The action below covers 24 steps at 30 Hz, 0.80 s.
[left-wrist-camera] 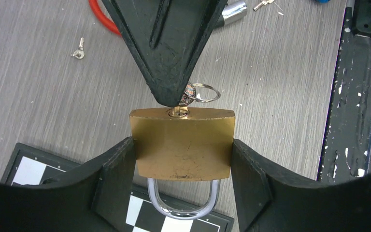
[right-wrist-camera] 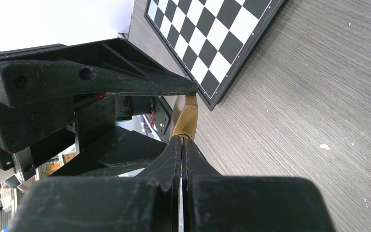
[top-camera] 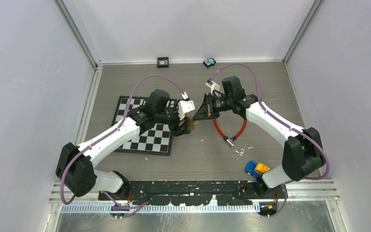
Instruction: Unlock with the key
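Observation:
A brass padlock [left-wrist-camera: 183, 145] hangs above the table, its steel shackle [left-wrist-camera: 183, 209] pointing away from the left wrist camera with both legs in the body. My left gripper [left-wrist-camera: 182, 154] is closed on the padlock's two sides. The key [left-wrist-camera: 178, 110] sits in the keyhole on the padlock's end face opposite the shackle, with its ring [left-wrist-camera: 206, 93] hanging beside it. My right gripper [left-wrist-camera: 170, 92] is shut on the key's head, which its fingers mostly hide. In the top view the two grippers meet at mid-table, left gripper [top-camera: 186, 124] and right gripper [top-camera: 196, 116]. The right wrist view shows its shut gripper [right-wrist-camera: 181, 140] against the padlock [right-wrist-camera: 186, 121].
A chessboard [top-camera: 147, 130] lies under the left arm. A red cable lock [top-camera: 229, 130] and loose small keys [top-camera: 240, 152] lie under the right arm. A blue and yellow toy [top-camera: 256, 168] sits near the right base. Two small objects [top-camera: 163, 61] [top-camera: 209, 62] rest by the back wall.

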Each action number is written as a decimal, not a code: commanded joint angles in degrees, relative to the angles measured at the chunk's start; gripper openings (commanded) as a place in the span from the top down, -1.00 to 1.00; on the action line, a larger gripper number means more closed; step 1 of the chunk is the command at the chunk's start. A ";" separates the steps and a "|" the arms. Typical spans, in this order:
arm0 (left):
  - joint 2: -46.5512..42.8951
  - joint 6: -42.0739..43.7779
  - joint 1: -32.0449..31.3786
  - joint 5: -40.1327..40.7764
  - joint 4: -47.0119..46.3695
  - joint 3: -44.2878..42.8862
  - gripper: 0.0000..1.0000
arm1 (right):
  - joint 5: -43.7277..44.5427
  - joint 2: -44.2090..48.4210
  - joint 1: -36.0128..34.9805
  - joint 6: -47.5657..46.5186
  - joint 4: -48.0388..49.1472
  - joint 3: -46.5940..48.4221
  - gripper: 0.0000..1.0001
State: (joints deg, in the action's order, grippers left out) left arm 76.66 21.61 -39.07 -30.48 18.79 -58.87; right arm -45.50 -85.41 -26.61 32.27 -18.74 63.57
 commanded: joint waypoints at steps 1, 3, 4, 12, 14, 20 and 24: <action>-1.53 -1.63 -0.44 -6.40 -10.81 -2.01 1.00 | -0.87 -0.91 -2.95 -0.76 4.13 2.43 0.99; -1.40 -1.49 -0.40 -5.29 -10.95 -1.97 1.00 | -0.85 -1.47 -3.01 0.33 4.97 2.48 0.99; -1.35 -1.48 -0.40 -4.70 -10.98 -1.96 1.00 | -1.04 -1.69 -3.00 0.77 5.43 2.45 0.99; -3.52 3.32 -0.10 -7.60 -7.62 -0.91 1.00 | -3.19 3.90 2.38 -0.50 6.60 0.57 0.58; -4.00 4.41 -0.04 -9.12 -6.70 -0.50 1.00 | -4.08 6.57 4.88 -1.23 6.71 -0.39 0.14; -4.69 6.78 0.62 -17.20 -3.03 -0.28 1.00 | -6.00 13.94 9.05 -13.68 -2.99 -0.11 -0.20; -4.64 5.38 1.72 -28.10 -1.66 0.05 1.00 | -10.33 17.97 8.48 -36.93 -16.59 3.10 -0.12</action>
State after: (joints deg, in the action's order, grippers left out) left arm 74.96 26.72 -38.44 -44.14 19.59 -58.54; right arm -50.24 -71.13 -17.10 18.55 -22.55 62.76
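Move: The key is already in the padlock's keyhole, its head pinched in the right hand's shut fingertips; the padlock's body lies about 4 cm left, 1 cm back and 2 cm below that hand. The red cable lock lies some 17 cm right, 4 cm ahead and 18 cm below. From the left hand the key is about 4 cm right, 1 cm ahead and 2 cm up, with the held padlock between its fingers; the chessboard's middle is roughly 22 cm left, 5 cm ahead, 16 cm down. The right hand first barely shifts at the keyhole, then opens its fingers to a bit over half, lets go of the key head and pulls away from the padlock, about 6 cm to the right and as much upward, rolling some 20 degrees. The left hand keeps its grip on the padlock's sides, nearly still until the key is released, then draws back about 3 cm and rises a little, turning slightly clockwise. ##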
